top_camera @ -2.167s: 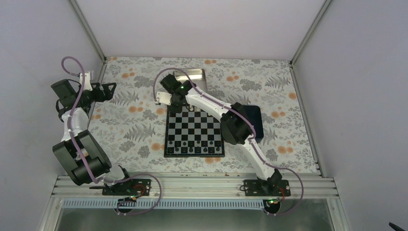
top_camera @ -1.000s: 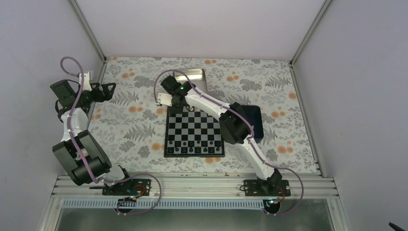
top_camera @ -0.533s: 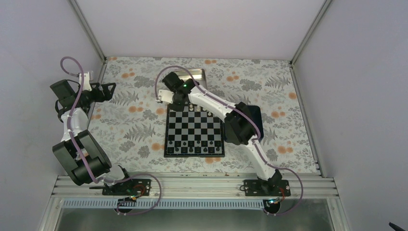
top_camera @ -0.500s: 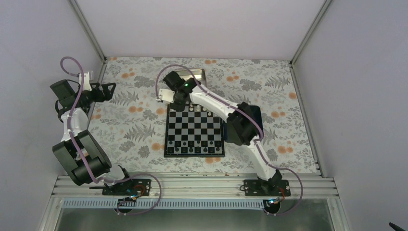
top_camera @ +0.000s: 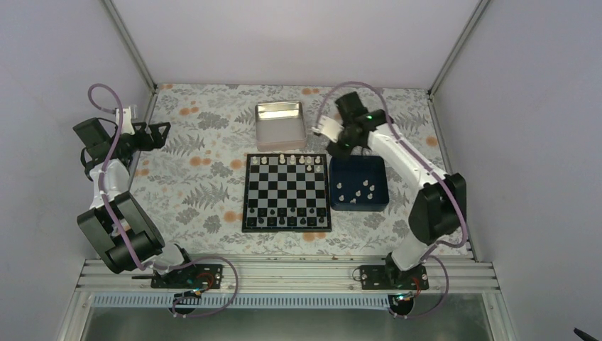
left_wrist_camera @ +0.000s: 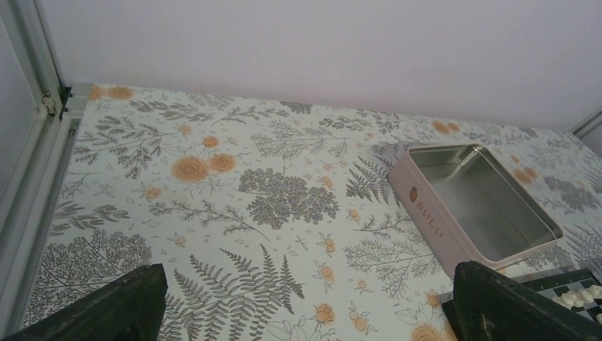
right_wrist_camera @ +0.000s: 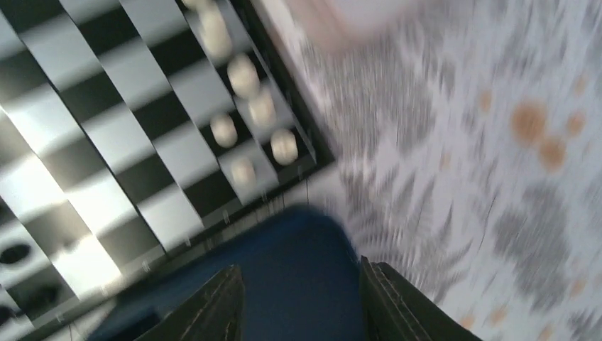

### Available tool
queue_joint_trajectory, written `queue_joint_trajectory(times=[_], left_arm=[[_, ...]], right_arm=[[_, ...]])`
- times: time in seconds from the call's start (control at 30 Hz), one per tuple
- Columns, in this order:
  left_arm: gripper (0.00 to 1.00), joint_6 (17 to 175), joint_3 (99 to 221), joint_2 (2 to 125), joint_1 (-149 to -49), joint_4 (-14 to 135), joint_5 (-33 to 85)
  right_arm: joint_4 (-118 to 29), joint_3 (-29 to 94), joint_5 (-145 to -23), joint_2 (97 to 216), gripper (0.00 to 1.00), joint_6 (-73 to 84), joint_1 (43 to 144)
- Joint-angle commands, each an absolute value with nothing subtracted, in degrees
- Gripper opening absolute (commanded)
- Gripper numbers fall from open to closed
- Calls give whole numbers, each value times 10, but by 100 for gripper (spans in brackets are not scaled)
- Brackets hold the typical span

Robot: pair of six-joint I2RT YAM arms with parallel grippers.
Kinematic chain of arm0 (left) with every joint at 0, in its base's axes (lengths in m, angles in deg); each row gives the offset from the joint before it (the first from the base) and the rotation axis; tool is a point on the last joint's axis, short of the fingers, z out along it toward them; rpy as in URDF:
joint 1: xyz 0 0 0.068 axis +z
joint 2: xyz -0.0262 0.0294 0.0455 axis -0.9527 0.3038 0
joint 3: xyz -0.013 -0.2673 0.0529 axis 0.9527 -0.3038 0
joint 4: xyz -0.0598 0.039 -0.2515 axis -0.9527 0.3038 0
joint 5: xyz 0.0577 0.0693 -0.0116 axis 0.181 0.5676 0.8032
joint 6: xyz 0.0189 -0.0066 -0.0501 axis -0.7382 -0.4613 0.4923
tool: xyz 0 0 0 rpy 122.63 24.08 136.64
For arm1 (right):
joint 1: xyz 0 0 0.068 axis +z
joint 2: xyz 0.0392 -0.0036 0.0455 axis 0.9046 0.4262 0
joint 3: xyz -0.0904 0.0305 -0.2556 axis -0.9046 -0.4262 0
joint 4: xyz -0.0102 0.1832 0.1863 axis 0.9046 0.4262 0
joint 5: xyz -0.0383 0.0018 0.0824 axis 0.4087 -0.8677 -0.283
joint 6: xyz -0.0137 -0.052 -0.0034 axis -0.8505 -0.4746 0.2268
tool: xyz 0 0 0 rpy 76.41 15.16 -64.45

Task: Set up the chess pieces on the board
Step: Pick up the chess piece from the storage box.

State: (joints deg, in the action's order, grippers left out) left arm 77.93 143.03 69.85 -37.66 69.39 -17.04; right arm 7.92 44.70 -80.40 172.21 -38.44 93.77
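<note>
The chequered board (top_camera: 287,190) lies mid-table. Several cream chess pieces (top_camera: 282,159) stand along its far row, and small dark pieces (top_camera: 287,221) line the near row. More cream chess pieces (top_camera: 358,190) lie loose in the dark blue tray (top_camera: 377,170) right of the board. My right gripper (top_camera: 339,146) hangs over the tray's far left corner. The blurred right wrist view shows it (right_wrist_camera: 298,302) open and empty above the blue tray (right_wrist_camera: 298,259), with cream pieces (right_wrist_camera: 245,75) on the board (right_wrist_camera: 106,142) beyond. My left gripper (top_camera: 159,132) is wide open far left, holding nothing.
A shiny silver tin (top_camera: 280,116) stands empty behind the board, and the left wrist view shows the tin (left_wrist_camera: 483,206) too. A flowered cloth (top_camera: 199,177) covers the table. Metal frame posts stand at the far corners. White walls close in on three sides.
My right arm has swung from the board's far left corner to the right, over the blue tray, and its jaws have opened. The left arm has not moved.
</note>
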Motion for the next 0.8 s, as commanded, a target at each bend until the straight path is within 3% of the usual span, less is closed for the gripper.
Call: queue_joint_trajectory(times=[0.0,0.27,0.77], left_arm=[[100,779,1430,709,-372,688,-189],[100,776,1433,703,-372,693,-180],[100,774,1433,699,-369,697,-174]], right_arm=[[71,334,-825,1667,43,-386,876],[17,207,-835,1666,43,-386,867],[-33,208,-859,1754,44,-388,865]])
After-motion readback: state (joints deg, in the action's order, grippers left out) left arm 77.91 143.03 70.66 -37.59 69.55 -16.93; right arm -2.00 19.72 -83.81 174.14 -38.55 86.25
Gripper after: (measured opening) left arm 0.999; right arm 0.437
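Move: The white chess piece by the box's left wall lies about 5 cm back, 4 cm right and 16 cm below the right hand. Another piece stands roughly 4 cm nearer the bases than it, and a third some 2 cm back and 5 cm right of it. The nearest white piece on the board is level with the right hand, 2 cm left, 13 cm down. From the left hand the wanted piece is some 54 cm right, 7 cm back and 20 cm below. The right hand heads empty for the white piece by the storage box's left wall, dropping about 14 cm in all: first swiftly right and back as it sinks, away from the board's far edge, then almost straight down into the box. The wrist tips some 15 degrees so the fingers point more steeply down; they stay part open, not yet touching the piece. ##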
